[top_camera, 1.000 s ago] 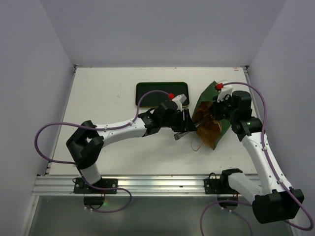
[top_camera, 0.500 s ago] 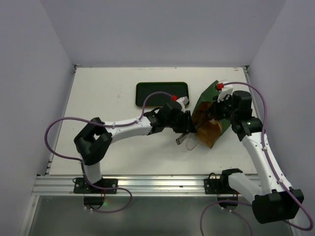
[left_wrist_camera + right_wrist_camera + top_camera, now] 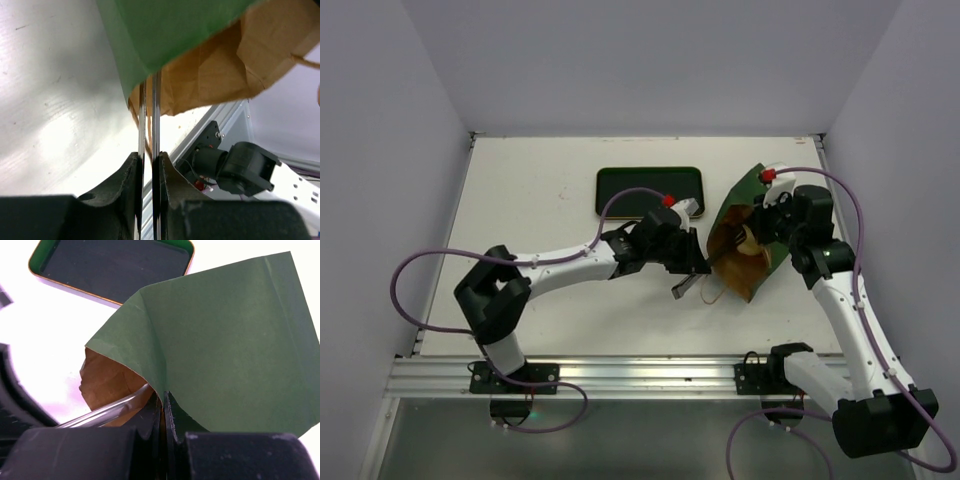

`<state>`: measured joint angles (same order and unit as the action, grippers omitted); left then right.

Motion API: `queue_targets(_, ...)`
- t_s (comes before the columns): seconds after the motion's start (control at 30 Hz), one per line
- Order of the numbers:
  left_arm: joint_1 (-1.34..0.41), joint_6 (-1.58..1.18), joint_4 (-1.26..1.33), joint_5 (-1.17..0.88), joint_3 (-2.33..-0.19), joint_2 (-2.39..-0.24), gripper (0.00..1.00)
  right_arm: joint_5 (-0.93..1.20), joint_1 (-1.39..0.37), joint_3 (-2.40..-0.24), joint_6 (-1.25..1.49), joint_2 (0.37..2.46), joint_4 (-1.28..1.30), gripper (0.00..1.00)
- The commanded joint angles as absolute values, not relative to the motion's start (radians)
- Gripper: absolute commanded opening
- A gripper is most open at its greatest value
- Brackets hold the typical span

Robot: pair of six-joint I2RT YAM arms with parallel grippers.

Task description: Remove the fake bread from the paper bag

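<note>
The paper bag (image 3: 745,255), dark green outside and brown inside, lies tilted with its mouth toward the left arm. My right gripper (image 3: 767,218) is shut on the bag's upper rim (image 3: 163,390), holding the mouth up. My left gripper (image 3: 692,262) is shut on metal tongs (image 3: 149,125), whose two arms are squeezed almost together. The tongs run into the bag (image 3: 170,35) and their tips show inside its mouth. A pale tan lump, seemingly fake bread (image 3: 748,238), shows inside the mouth. Whether the tongs hold it cannot be seen.
A flat dark green tray (image 3: 649,190) with nothing in it lies behind the left gripper, and it also shows as the tray (image 3: 110,267) in the right wrist view. A twine handle (image 3: 712,295) trails on the white table (image 3: 530,200) at the bag's near side.
My left gripper has squeezed the tongs from spread to nearly shut at the bag's mouth. The left arm shifted slightly. The right gripper kept its hold on the rim.
</note>
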<state>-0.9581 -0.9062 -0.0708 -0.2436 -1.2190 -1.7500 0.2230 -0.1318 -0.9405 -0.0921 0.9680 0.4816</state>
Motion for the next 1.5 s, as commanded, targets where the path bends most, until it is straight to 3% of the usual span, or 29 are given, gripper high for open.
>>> queue_targets(0.0,-0.959,-0.884,-0.060,-0.272,-1.166,-1.634,0.00,0.178,-0.130,-0.951,-0.081,0.942,0.405,0.00)
queue_targets(0.47,-0.962,-0.783,-0.107,-0.409,-0.980,-1.378,0.00,0.066,-0.123,-0.939,-0.078,0.945,0.382,0.00)
queue_targets(0.77,-0.947,-0.680,-0.294,-0.425,-0.911,-1.100,0.00,0.035,-0.112,-0.928,-0.077,0.957,0.370,0.00)
queue_targets(1.0,-0.769,-0.605,-0.434,-0.500,-0.971,-0.980,0.00,0.046,-0.103,-0.919,-0.074,0.950,0.367,0.00)
queue_targets(1.23,-0.589,-0.541,-0.451,-0.462,-1.068,-1.086,0.00,0.069,-0.097,-0.908,-0.066,0.940,0.353,0.00)
queue_targets(1.47,-0.508,-0.615,-0.174,-0.462,-1.158,-1.470,0.00,0.113,-0.095,-0.911,-0.054,0.937,0.353,0.00)
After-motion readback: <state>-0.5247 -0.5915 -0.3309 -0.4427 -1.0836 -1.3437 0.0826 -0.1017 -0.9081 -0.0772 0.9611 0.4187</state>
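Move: The left gripper holds the tongs shut on a piece of fake bread, some 10 cm ahead and 12 cm right of it, about level. The tray to reach lies roughly 28 cm ahead, 11 cm left and 14 cm below; the bag's mouth is about 8 cm ahead and 9 cm right, level. From the right gripper, still pinching the bag, the tray is some 20 cm ahead, 23 cm left and 22 cm below. Draw the left gripper back and left by nearly 10 cm each way, rising, to pull the tongs and fake bread out of the bag; then swing forward, still lifting at first, and dip about 5 cm as the bread nears the tray. Keep the fingers squeezed on the tongs. Meanwhile ease the bag some 3 cm right with the right gripper, turning it about 10 degrees clockwise, without loosening its pinch. ##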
